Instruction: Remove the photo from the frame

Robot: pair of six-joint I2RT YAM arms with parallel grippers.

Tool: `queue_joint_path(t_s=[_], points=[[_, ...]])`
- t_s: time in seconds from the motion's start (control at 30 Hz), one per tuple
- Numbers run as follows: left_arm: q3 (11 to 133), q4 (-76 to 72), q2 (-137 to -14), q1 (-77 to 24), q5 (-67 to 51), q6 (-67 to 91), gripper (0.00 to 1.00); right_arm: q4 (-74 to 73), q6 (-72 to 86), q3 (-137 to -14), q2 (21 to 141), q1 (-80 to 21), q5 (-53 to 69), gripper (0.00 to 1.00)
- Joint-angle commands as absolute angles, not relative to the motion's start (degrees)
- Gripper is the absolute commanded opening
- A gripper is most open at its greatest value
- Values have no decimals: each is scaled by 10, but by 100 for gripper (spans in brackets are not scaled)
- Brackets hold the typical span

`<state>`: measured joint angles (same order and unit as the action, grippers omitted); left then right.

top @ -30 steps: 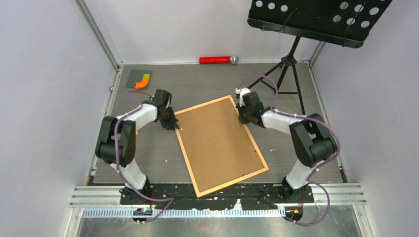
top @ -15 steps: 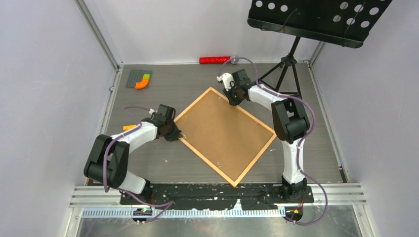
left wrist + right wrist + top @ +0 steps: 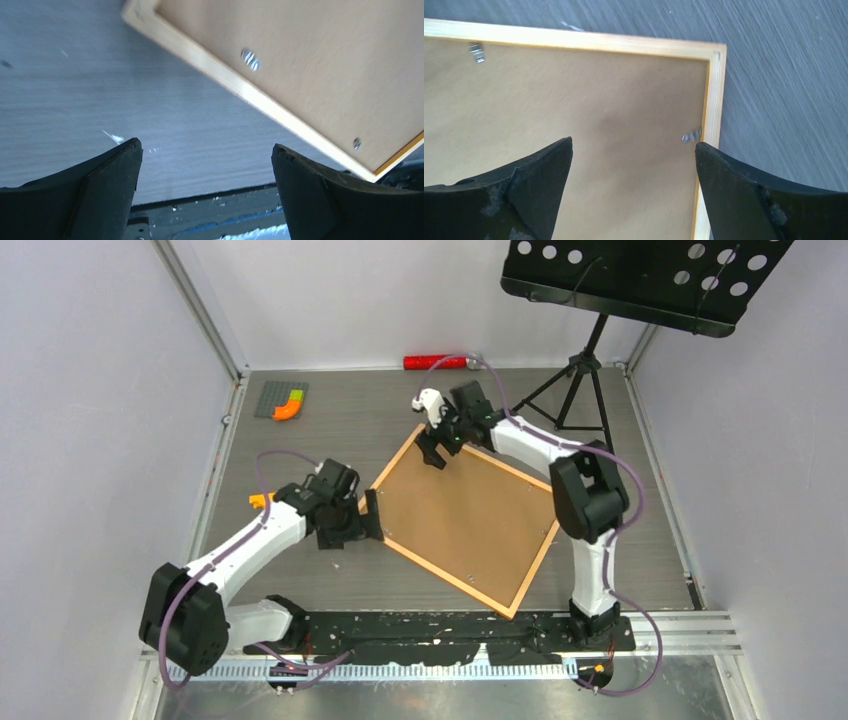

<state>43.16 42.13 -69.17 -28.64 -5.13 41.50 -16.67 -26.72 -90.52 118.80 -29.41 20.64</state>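
The frame (image 3: pixel 440 570) lies face down on the table, its thin orange border around the plain brown backing board (image 3: pixel 465 515). The photo is hidden under the board. My left gripper (image 3: pixel 372 515) is open and empty at the frame's left corner. In the left wrist view (image 3: pixel 205 146) the frame's edge (image 3: pixel 260 100) lies ahead of it and to the right. My right gripper (image 3: pixel 437 445) is open above the far corner. In the right wrist view (image 3: pixel 633 142) it hangs over the board, its right fingertip near the frame's edge (image 3: pixel 716 100) and a small metal tab (image 3: pixel 691 136).
A black music stand (image 3: pixel 640 275) on a tripod (image 3: pixel 580 380) stands at the back right. A red cylinder (image 3: pixel 435 362) lies against the back wall. A grey plate with an orange piece (image 3: pixel 282 400) is at the back left. Walls close both sides.
The frame has turned counter-clockwise on the table. My right gripper has moved left with the far corner. My left gripper has moved toward the near side with the left corner.
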Motion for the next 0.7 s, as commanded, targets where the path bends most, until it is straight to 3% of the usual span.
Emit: queue_joint_path(t_s=[0.0, 0.17, 0.3, 0.47, 0.67], points=[[509, 428, -700, -237, 7, 334, 100, -46, -202, -803, 1050, -282, 209, 96], [570, 340, -812, -143, -111, 277, 99, 99, -82, -639, 923, -281, 140, 96], [626, 337, -921, -129, -170, 260, 87, 142, 14, -572, 879, -273, 128, 96], [659, 341, -1005, -128, -164, 251, 72, 109, 74, -574, 877, -254, 147, 96], [623, 323, -1014, -127, -159, 254, 62, 130, 113, -578, 872, -244, 180, 96]])
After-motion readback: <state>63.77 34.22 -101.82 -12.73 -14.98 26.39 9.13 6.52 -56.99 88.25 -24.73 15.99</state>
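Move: The frame lies back up. For the open left hand, the metal tab on the far-left edge is about 15 cm ahead, 3 cm right and 5 cm below; the frame's left corner is some 8 cm ahead and 3 cm left, and the near tab about 5 cm ahead and 6 cm right. From the right hand, that far-left tab lies roughly 6 cm back, 12 cm left and 6 cm lower; the frame's far corner is about 10 cm ahead and 4 cm left. With its fingers coming down astride the frame's far-left edge beside the left corner, the left hand swings about 13 cm forward, first lifting 3 cm and then sinking to end some 4 cm lower, its wide-open fingers closing by about a third. The right hand stays open and pulls up about 9 cm and back to the right, off the frame's far corner, rolling and turning clockwise some 25 degrees. ##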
